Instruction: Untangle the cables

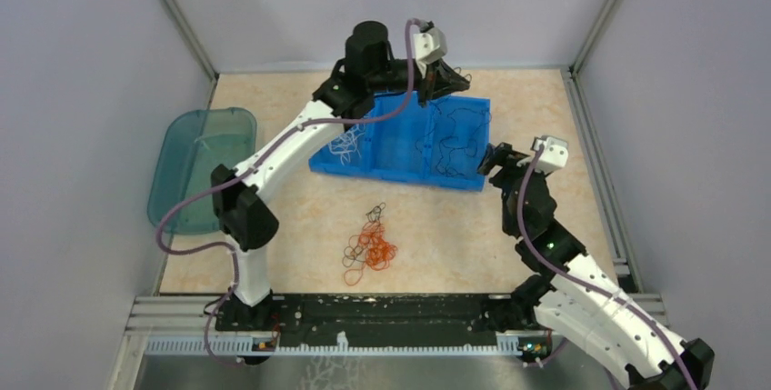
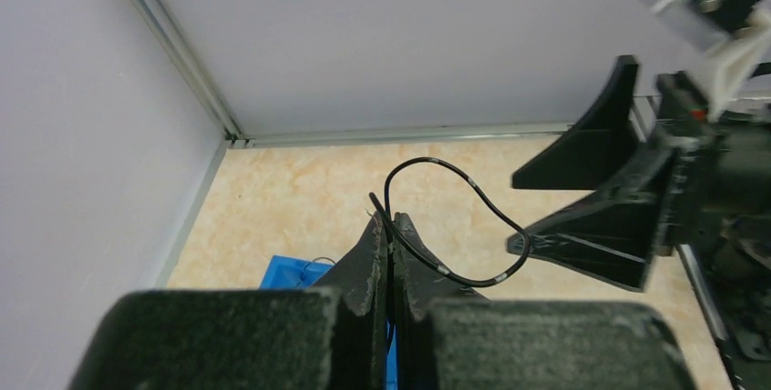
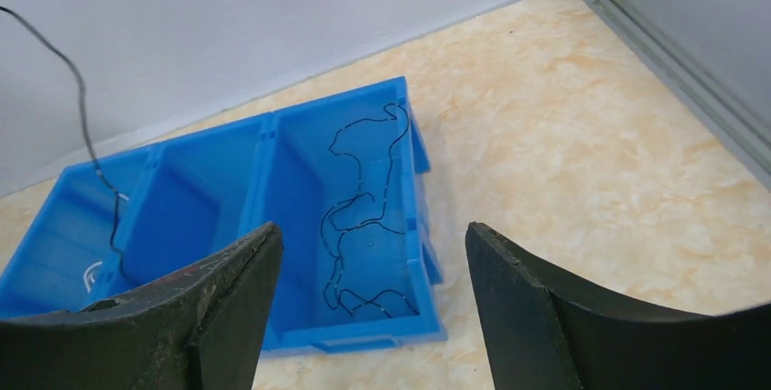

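My left gripper [image 2: 391, 224] is shut on a thin black cable [image 2: 473, 192] that loops out to the right of its tips. In the top view this gripper [image 1: 452, 78] hangs over the back right of the blue bin [image 1: 377, 170]. The same strand shows hanging at the left of the right wrist view as the black cable [image 3: 80, 104]. My right gripper [image 3: 373, 231] is open and holds nothing. It hovers at the bin's right end [image 1: 489, 161]. Black cables [image 3: 362, 217] lie in the right compartment, white cables [image 1: 348, 143] in the left. A tangle of orange and black cables [image 1: 370, 249] lies on the table.
The blue bin [image 3: 273, 145] has three compartments and sits mid-table toward the back. A teal translucent tray [image 1: 200, 167] leans at the left wall. Metal frame rails [image 1: 595, 154] and grey walls close in the table.
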Available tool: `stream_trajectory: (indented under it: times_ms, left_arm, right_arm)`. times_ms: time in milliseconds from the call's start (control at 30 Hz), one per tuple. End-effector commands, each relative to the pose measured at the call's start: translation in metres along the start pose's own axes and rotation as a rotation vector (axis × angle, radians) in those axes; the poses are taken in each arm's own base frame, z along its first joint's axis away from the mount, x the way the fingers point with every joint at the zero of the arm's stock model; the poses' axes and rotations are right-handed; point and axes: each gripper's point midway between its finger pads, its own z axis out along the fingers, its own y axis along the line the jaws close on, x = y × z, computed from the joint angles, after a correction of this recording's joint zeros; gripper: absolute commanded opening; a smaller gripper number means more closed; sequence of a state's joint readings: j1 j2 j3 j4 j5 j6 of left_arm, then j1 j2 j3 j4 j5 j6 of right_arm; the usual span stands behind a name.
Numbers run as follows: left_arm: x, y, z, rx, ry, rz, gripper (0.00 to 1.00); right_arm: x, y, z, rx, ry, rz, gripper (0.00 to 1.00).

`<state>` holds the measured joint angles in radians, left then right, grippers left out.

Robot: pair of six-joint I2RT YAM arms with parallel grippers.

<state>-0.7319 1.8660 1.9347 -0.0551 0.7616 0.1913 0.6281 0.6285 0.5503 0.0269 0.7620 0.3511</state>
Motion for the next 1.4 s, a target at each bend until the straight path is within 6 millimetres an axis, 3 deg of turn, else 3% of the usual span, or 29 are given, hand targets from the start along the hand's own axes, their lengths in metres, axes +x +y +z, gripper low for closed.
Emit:
stream_trajectory:
  times_ms: [0, 100, 200, 433, 733, 933, 1100, 1367]
  left_arm:
    - [0.013, 0.017, 0.029, 0.022, -0.014, 0.016, 0.0]
    - [0.034, 0.032, 0.045, 0.01, -0.006, 0.015, 0.0]
    - [0.04, 0.044, 0.06, -0.013, -0.036, 0.026, 0.0]
    - [0.039, 0.034, 0.076, 0.017, -0.085, 0.05, 0.0]
    - [-0.016, -0.017, 0.067, 0.102, -0.184, 0.277, 0.0]
    - [-0.032, -0.02, 0.063, 0.083, -0.211, 0.31, 0.0]
    - [-0.018, -0.014, 0.066, 0.064, -0.187, 0.307, 0.0]
    - [0.027, 0.014, 0.072, 0.006, -0.118, 0.267, 0.0]
  right_arm:
    - [-0.026, -0.015, -0.002, 0.053, -0.075, 0.043, 0.75]
    - [-0.023, -0.023, -0.002, 0.071, -0.085, 0.042, 0.75]
    - [-0.019, -0.026, 0.0, 0.078, -0.076, 0.042, 0.75]
    - [-0.017, -0.033, 0.0, 0.096, -0.075, 0.039, 0.75]
    - [-0.015, -0.029, 0.002, 0.084, -0.06, 0.064, 0.75]
    - [-0.017, -0.027, 0.001, 0.079, -0.058, 0.086, 0.74]
    - [-0.016, -0.029, 0.0, 0.086, -0.056, 0.092, 0.74]
    - [-0.017, -0.038, -0.004, 0.116, -0.077, 0.096, 0.74]
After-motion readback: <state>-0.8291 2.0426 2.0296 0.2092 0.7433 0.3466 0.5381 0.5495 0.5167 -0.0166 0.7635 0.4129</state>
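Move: The left hand, pointing right with a thin black cable pinched and hanging, is high above the box: the box's right compartment lies about 9 cm ahead, 3 cm to its right and 29 cm below. The middle compartment is about 10 cm ahead and 11 cm to the left of this hand, similarly low; the right gripper is roughly 6 cm back, 11 cm right and 12 cm lower. From the right hand, the right compartment lies some 15 cm ahead, 7 cm left and 14 cm below. Keeping its shut grip on the black cable, the left hand swings right, forward and down over the box by some 6 to 8 cm each way, then draws back and rises to its old height, ending about 7 cm farther right while the wrist rolls some 15 degrees about the fingers. The empty right hand slides about 3 cm right early on, then hovers with its fingers still open beside the box's right end. ##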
